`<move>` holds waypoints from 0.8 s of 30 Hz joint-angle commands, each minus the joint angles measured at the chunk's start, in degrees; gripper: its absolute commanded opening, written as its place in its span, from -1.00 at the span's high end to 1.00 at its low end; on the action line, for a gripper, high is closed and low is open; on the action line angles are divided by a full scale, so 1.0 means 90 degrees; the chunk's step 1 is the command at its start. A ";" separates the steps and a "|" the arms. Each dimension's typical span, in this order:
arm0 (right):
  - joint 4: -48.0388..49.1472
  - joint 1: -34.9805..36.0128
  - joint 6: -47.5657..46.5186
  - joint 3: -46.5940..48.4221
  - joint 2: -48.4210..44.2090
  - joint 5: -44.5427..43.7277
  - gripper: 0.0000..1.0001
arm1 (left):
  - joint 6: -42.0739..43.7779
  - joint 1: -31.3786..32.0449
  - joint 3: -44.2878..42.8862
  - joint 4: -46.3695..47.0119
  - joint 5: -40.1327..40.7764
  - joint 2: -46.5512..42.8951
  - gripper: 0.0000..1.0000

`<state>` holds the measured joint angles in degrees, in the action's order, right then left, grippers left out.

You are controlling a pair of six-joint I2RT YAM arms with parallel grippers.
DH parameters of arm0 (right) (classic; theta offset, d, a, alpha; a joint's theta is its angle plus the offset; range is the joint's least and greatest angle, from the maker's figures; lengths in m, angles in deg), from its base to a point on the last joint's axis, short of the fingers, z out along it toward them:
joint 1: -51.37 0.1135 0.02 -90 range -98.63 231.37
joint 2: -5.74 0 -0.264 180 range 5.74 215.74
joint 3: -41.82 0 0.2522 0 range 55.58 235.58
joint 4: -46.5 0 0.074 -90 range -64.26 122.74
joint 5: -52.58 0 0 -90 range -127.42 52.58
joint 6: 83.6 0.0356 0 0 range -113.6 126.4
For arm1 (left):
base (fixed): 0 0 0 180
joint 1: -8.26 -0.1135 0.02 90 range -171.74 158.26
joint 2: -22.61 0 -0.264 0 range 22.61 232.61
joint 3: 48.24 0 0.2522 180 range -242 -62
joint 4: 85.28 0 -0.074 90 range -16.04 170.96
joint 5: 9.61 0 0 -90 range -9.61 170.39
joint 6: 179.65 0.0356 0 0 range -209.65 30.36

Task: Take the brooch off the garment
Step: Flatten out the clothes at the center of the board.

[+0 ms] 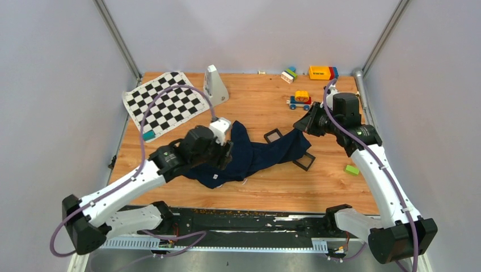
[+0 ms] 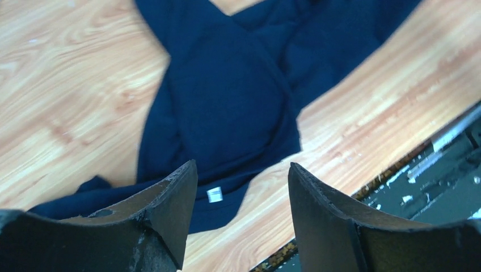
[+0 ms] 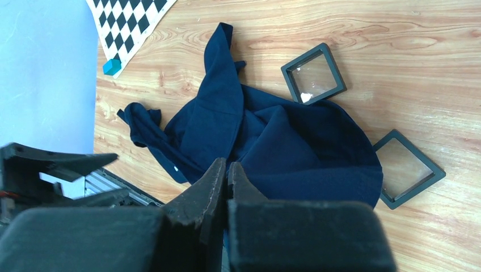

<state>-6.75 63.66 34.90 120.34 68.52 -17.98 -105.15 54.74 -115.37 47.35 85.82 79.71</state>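
Note:
The dark navy garment (image 1: 255, 154) lies crumpled on the wooden table, mid-front. Its small white tag (image 2: 214, 194) shows near the front edge. My left gripper (image 1: 226, 156) hangs open well above the garment's left part, and in the left wrist view nothing is between the left gripper's (image 2: 244, 165) black fingers. My right gripper (image 1: 299, 126) is at the garment's right end, where the cloth rises to its tips. In the right wrist view the right gripper (image 3: 227, 163) is shut, with blue cloth at its tips. The brooch is hidden from every view.
Two black square frames (image 1: 273, 135) (image 1: 304, 161) lie against the garment's right half. A chequered mat (image 1: 164, 105) with a teal cube (image 1: 148, 135) sits back left, beside a white wedge (image 1: 214, 85). Toy vehicles (image 1: 299, 100), blocks (image 1: 322, 72) and a green block (image 1: 352, 169) lie right.

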 commanded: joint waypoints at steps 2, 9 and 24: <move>0.0334 -0.0014 -0.0085 -0.0013 -0.0215 0.0163 1.00 | 0.0129 0.0881 0.0081 0.1019 0.0505 0.0762 -0.37; 0.0334 -0.0018 -0.0169 -0.0186 -0.0345 0.0089 1.00 | 0.0307 0.1370 -0.0180 0.1458 0.0341 0.2366 -0.26; 0.0334 -0.0009 -0.0232 -0.0309 -0.0427 -0.0006 1.00 | -0.0226 0.1409 -0.0785 0.1157 0.0608 0.3831 1.00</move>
<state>-5.98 63.66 34.09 118.19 66.05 -17.41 -105.59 67.18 -119.34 58.00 88.66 114.42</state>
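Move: The folded corner on the garment's base-side edge lies about 9 cm to the left gripper's right, 1 cm back and some 14 cm below. From the left gripper, the white tag is roughly 2 cm back, 1 cm left and 15 cm down; the far dark frame is about 15 cm ahead and 19 cm right, the near dark frame 5 cm ahead and 31 cm right. From the right gripper, the folded corner is some 9 cm back, 20 cm left and 20 cm below. Swing the open left gripper right about 9 cm, then carry it mostly straight down some 14 cm onto the folded corner at the garment's base-side edge, tipping the fingers about 20 degrees steeper. Close the fingers in the second half of the descent to pinch the cloth there, while the right gripper stays almost in place and keeps its shut hold on the raised end. ##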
